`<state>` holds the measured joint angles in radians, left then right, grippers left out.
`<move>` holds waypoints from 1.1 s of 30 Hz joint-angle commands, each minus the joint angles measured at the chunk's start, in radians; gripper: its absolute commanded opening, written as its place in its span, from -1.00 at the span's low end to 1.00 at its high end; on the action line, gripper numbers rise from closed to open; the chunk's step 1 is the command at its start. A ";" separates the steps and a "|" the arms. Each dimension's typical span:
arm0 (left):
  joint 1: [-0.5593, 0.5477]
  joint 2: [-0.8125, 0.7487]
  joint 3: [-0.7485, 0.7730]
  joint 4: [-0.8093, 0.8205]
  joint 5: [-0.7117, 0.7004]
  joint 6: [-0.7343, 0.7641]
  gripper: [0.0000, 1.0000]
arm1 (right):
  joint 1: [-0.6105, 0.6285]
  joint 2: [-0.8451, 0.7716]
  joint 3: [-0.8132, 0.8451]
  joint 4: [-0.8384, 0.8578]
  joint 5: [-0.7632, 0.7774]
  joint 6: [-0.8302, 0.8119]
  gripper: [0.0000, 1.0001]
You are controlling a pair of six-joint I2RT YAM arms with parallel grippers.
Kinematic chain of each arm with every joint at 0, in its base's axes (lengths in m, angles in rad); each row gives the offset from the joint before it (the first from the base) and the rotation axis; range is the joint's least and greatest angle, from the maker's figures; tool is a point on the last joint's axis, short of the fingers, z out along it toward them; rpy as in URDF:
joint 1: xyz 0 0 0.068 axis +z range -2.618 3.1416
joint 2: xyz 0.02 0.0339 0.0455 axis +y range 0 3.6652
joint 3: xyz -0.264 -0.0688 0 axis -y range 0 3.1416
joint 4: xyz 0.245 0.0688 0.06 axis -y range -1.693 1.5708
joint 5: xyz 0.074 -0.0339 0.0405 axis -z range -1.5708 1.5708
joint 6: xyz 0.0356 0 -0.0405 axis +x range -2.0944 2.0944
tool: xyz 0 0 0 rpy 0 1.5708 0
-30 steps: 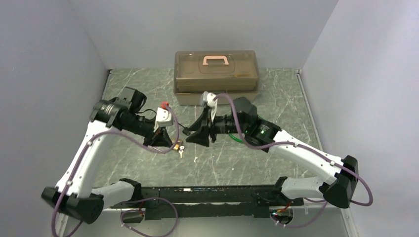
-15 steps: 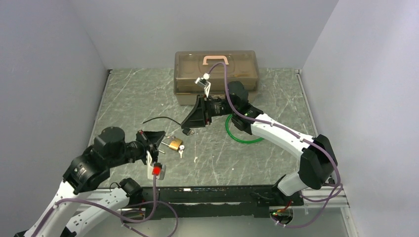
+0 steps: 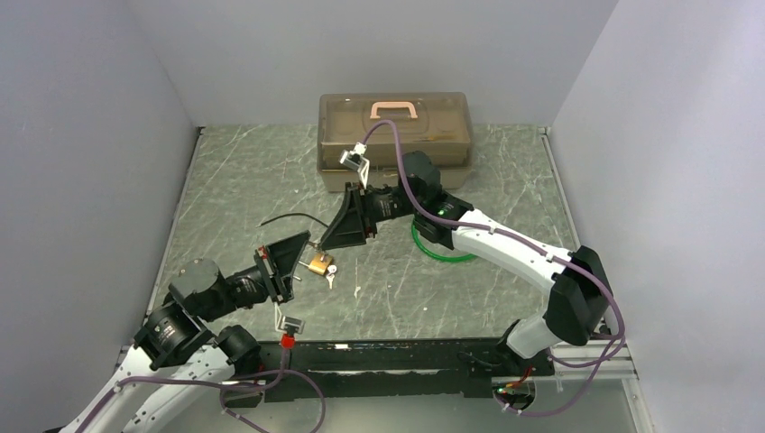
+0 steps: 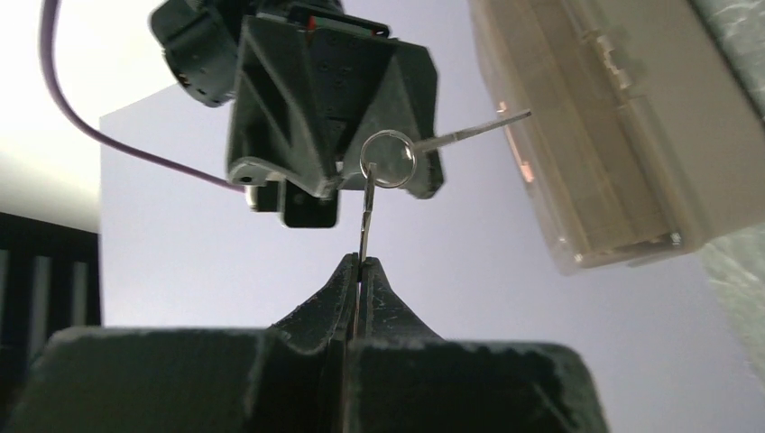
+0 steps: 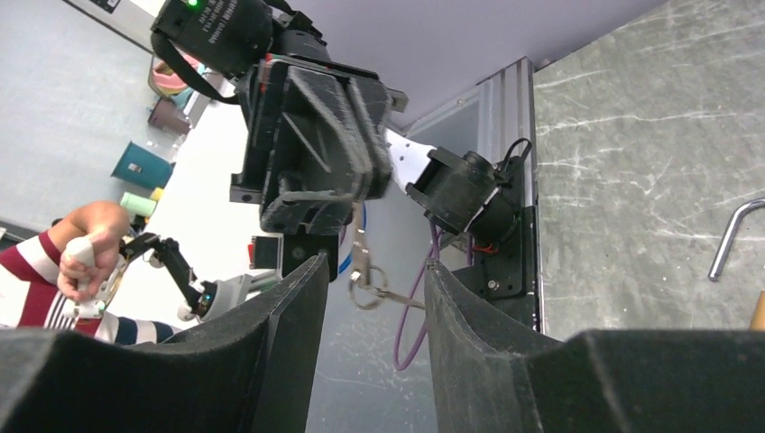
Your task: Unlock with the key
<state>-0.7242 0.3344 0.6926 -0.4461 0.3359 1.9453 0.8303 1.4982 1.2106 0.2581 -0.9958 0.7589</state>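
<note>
A brass padlock [image 3: 317, 264] lies on the table between my two grippers. The left gripper [image 3: 305, 261] [image 4: 361, 266] is shut on a silver key [image 4: 364, 216]. The key stands up out of the fingertips and carries a ring [image 4: 388, 160] with a second key [image 4: 474, 133] sticking out sideways. My right gripper [image 3: 338, 242] [image 5: 370, 271] is open and faces the left gripper [image 5: 358, 209] a short way off. The held key [image 5: 361, 248] and its ring [image 5: 365, 289] hang in line with the gap between the right fingers [image 5: 289, 343]. The padlock's shackle [image 5: 732, 236] shows at the right edge.
A translucent brown toolbox [image 3: 394, 140] with a pink handle stands at the back, just behind the right wrist. A green cable loop [image 3: 437, 251] lies under the right forearm. A thin black wire [image 3: 289, 219] lies left of the padlock. Walls close in on three sides.
The left arm has swung toward the near left corner, while its gripper stays beside the padlock. The right gripper has shifted left, toward the left gripper.
</note>
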 commanded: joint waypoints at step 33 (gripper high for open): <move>-0.024 0.165 0.112 0.069 -0.190 -0.219 0.99 | -0.057 -0.123 -0.070 -0.041 0.029 0.012 -1.00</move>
<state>-0.7494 0.4065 0.6769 -0.3225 0.2508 1.9739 0.8158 1.5070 1.0908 0.5941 -1.0546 1.0397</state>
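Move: The left hand holds one key of the pair by its blade, and the half-open right fingertips wait about 5 cm to its right, level with it. From the right hand, the key's middle lies some 3 cm to the left and 1 cm ahead at the same height; the second key hangs from the ring about 3 cm below the right hand, 1 cm left and 1 cm ahead. The gold padlock lies on the table roughly 28 cm below the right hand, some 6 cm left and 3 cm ahead. The right hand shuts its half-open fingers on the ring end of the key while easing about 2 cm back and 1 cm up, and the left hand, still pinching the blade, rises some 2 cm and turns about 10 degrees. Once the right fingers are shut the left ones open wide and let go, the left hand then shifting about 2.5 cm forward and 1 cm down as the right starts to edge off to its right. ##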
